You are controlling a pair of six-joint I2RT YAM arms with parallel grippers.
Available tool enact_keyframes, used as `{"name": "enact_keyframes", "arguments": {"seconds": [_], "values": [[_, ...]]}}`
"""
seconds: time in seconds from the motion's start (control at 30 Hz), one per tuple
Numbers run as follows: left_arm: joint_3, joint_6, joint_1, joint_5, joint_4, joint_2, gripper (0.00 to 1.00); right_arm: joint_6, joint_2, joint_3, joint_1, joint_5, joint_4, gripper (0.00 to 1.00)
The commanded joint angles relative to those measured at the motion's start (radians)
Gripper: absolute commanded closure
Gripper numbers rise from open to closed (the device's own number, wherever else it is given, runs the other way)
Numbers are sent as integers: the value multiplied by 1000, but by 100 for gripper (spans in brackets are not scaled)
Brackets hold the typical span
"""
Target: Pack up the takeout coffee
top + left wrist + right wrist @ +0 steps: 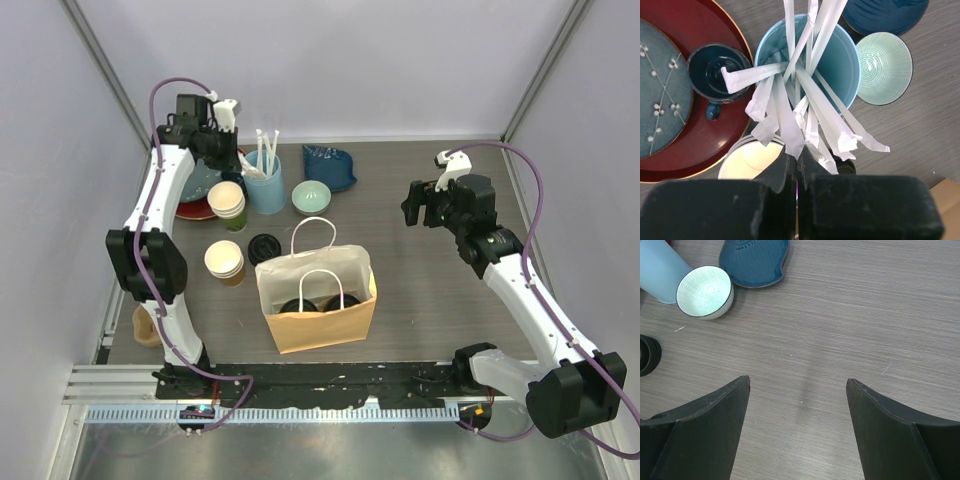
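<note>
The takeout coffee stands inside the open brown paper bag (320, 325). Only the two round black lids (296, 304) (343, 300) show, and the cup walls are hidden. At the back left, my left gripper (240, 155) (798, 156) is over the light blue cup (264, 190) (840, 65) of paper-wrapped straws. Its jaws are shut on the end of one wrapped straw (785, 125). My right gripper (413, 205) (798, 385) hangs open above bare table to the right of the bag, with nothing between its fingers.
Two stacks of lidless cups (226, 200) (224, 259) and a stack of black lids (264, 247) stand left of the bag. A pale green bowl (311, 197) (885, 65), a blue dish (329, 165) and a red tray (195, 208) (725, 30) with a dark mug (720, 75) line the back.
</note>
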Motion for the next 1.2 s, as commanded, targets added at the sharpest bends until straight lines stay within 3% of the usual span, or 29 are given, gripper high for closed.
{"name": "enact_keyframes", "arguments": {"seconds": [0.0, 0.8, 1.17], "values": [[46, 6, -3, 15, -16, -21, 100, -8, -8, 36, -2, -5, 26, 17], [87, 63, -1, -5, -94, -163, 100, -9, -11, 34, -2, -7, 23, 17], [103, 72, -3, -29, -91, -124, 100, -9, -14, 31, -4, -7, 23, 17]]}}
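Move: The left fingertips are already shut on the end of one wrapped straw. The blue straw cup it leans out of stands about 5 cm ahead, 6 cm right, its middle some 15 cm below. The green-sleeved coffee cups are level with the hand and 3 cm left; the blue mug lies roughly 8 cm ahead, 3 cm left. The paper bag is about 26 cm back and 19 cm right. From the idle right hand the straw cup is some 12 cm ahead, 37 cm left. Keep the left fingers shut on the wrapper's end and draw the straw out of the blue cup's bundle: ease back a little first, then pull mainly upward, about 6 or 7 cm in all, ending nearly 3 cm farther back. Let the fingers tip slightly up, some 5 degrees, and slow to a stop still holding. ##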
